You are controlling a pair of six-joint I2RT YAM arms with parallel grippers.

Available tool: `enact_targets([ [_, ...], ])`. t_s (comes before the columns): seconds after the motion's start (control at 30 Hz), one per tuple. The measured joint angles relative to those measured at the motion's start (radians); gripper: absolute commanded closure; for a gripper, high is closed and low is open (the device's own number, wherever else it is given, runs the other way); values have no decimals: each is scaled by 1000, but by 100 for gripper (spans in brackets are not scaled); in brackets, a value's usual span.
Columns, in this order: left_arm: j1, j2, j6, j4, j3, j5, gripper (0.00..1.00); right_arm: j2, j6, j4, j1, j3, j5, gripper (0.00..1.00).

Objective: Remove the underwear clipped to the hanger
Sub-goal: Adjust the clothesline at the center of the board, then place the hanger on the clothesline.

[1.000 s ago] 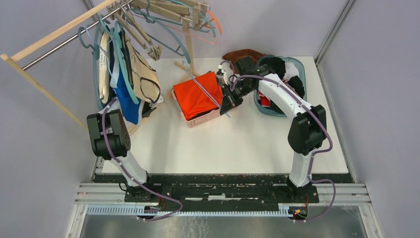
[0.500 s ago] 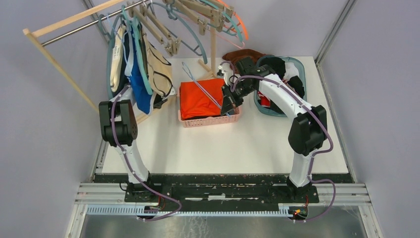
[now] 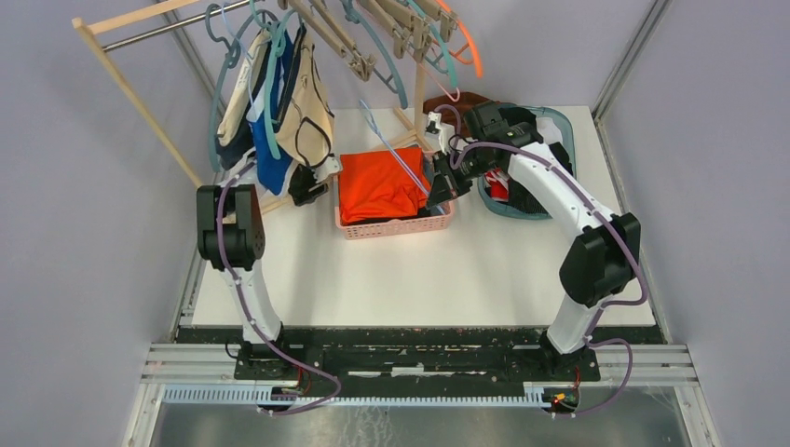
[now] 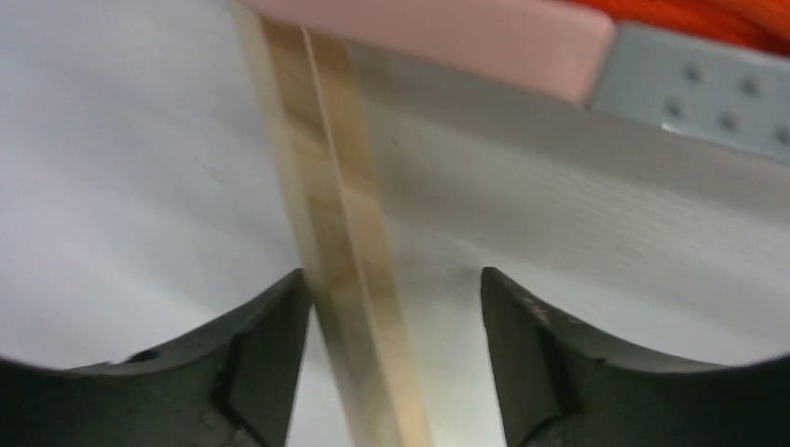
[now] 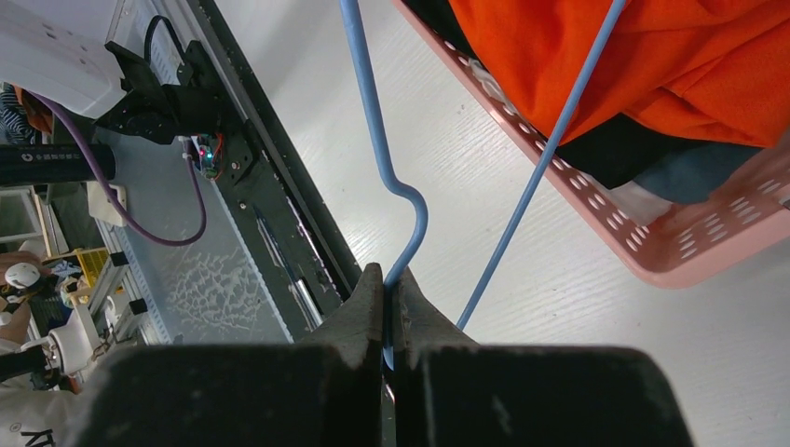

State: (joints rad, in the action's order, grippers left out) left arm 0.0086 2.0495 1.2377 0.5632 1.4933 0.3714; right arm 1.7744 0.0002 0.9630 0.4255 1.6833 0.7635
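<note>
The underwear (image 3: 312,116), beige, royal blue and navy briefs, hangs clipped on teal hangers (image 3: 271,102) from the rack's rail at the upper left. Just below it, my left gripper (image 3: 312,186) is at the rack's wooden leg. In the left wrist view this gripper (image 4: 391,284) is open, its jaws either side of the wooden bar (image 4: 345,242), and the bar lies against the left finger. My right gripper (image 3: 438,191) (image 5: 385,279) is shut on a thin, bare blue hanger (image 5: 373,112) over the pink basket's right end.
A pink basket (image 3: 396,226) with a large orange garment (image 3: 377,182) sits mid-table. Behind my right arm stands a teal tub (image 3: 508,205) of clothes, with a brown cloth (image 3: 456,98) beside it. More wooden and coloured hangers crowd the rail above the basket.
The rack with its hangers has swung right and more upright. My left gripper has opened around the wooden bar. The basket now sits square, and my right arm shifted slightly right.
</note>
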Motion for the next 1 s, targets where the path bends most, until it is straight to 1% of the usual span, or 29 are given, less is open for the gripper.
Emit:
enact_targets([
  [0.07, 3, -60, -46, -35, -87, -39, 19, -7, 7, -14, 3, -7, 0, 99],
  [0.13, 8, -131, -102, -74, -157, -85, 13, -10, 14, -25, 8, -8, 0, 99],
  [0.23, 20, -237, -177, -131, -225, -167, 11, -11, 22, -35, 19, -8, -1, 99],
  [0.3, 27, -315, -227, -158, -266, -234, 10, -15, 27, -37, 31, -8, -1, 99],
  [0.43, 37, -389, -282, -181, -336, -307, 10, -27, 29, -40, 47, -8, -1, 99],
  [0.57, 39, -444, -351, -193, -451, -359, 9, -37, 29, -43, 57, -9, 0, 99],
  [0.7, 43, -538, -416, -190, -570, -398, 9, -45, 29, -43, 57, -12, 0, 99],
  [0.8, 44, -626, -441, -172, -629, -407, 9, -48, 30, -44, 58, -12, 0, 99],
  [1.0, 44, -779, -441, -129, -768, -449, 8, -71, 46, -64, 91, -24, -6, 99],
])
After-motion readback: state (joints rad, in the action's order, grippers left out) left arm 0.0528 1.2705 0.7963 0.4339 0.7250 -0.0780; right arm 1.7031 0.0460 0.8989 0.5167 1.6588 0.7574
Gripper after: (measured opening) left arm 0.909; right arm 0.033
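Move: From the left hand, the clothesline's near foot end lies roughly 20 cm back and 20 cm to the left, slightly lower. The clothesline's lower crossbar runs between and just under its part-open fingers; the pink basket sits about 26 cm to its right, level with it, and the blue underwear hangs some 20 cm above and 8 cm left. From the right hand, still gripping the blue hanger, that foot end is about 60 cm left, 3 cm back and 21 cm down. The left hand comes free of the clothesline's lower crossbar, its already parting fingers spreading wide, and draws back about 19 cm and 8 cm to the left towards the near foot, first rising some 6 cm and then sinking to about 3 cm above its start while turning roughly 35 degrees counter-clockwise. Meanwhile the right hand keeps its shut grip on the blue hanger and eases back, left and up by some 2 to 3 cm each. ##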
